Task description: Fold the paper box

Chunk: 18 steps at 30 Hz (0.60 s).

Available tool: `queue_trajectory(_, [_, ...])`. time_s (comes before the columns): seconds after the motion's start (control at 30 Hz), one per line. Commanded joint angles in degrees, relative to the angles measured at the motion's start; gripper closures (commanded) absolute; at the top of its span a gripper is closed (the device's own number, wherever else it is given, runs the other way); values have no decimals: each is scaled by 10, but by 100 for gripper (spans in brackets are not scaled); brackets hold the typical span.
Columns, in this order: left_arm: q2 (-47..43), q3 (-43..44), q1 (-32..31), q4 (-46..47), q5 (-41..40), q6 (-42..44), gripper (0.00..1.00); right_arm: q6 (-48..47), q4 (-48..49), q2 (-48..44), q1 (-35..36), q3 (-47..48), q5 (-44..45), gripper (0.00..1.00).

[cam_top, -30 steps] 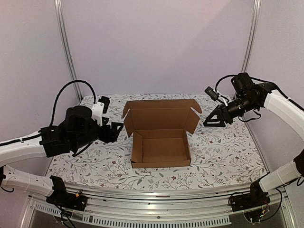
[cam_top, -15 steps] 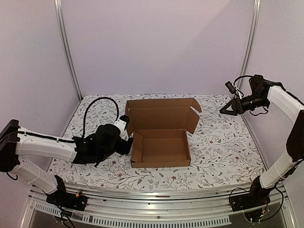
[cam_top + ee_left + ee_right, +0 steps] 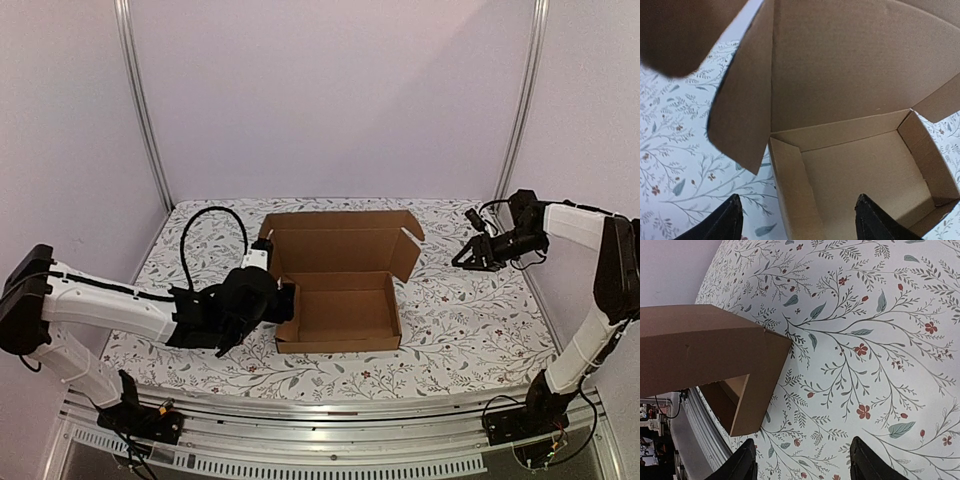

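Observation:
The paper box is a brown cardboard tray in the middle of the table, with its lid standing up at the back and side flaps spread out. My left gripper is open at the tray's left wall. In the left wrist view that wall runs up between the two black fingertips, and the inside of the box fills the lower right of the frame. My right gripper is open and hangs over the cloth, well to the right of the box. Its wrist view shows the box's right flap at the left, and only cloth lies between the jaws.
A floral cloth covers the table. Metal frame posts stand at the back corners, and a metal rail runs along the near edge. The left arm's black cable loops up behind it.
The left arm swung down and to the right until its gripper reached the box's left wall. The right arm pulled back to the far right, then dropped lower towards the cloth.

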Motion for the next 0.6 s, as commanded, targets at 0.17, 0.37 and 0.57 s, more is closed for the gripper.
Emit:
queue_trajectory(0.17, [88, 60, -37, -165, 24, -272, 23, -11, 20, -130, 67, -59, 15, 36])
queue_trajectory(0.37, [164, 131, 0, -215, 44, -257, 24, -22, 1, -130, 97, -55, 7, 37])
queue_trajectory(0.57, [168, 152, 23, -220, 80, -217, 28, -33, -4, -137, 97, -58, -3, 37])
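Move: The tray's left wall has its middle about 5 cm ahead of the left hand, 2 cm to its left and 10 cm below. The lid's left flap is roughly 11 cm ahead and 3 cm left; the lid stands behind the tray, some 16 cm ahead and 7 cm right. From the right hand, the lid's right flap is about 8 cm left and 3 cm ahead, and that left wall about 29 cm left and 3 cm back. With its open fingers coming down astride the tray's left wall, the left hand sinks about 8 cm, easing back a little first and then forward again, while it tips some 20 degrees further down and turns slightly counter-clockwise; a touch on the wall can't be made out. The right hand, holding nothing and open, draws back and left about 5 cm each while rising 4 cm. ##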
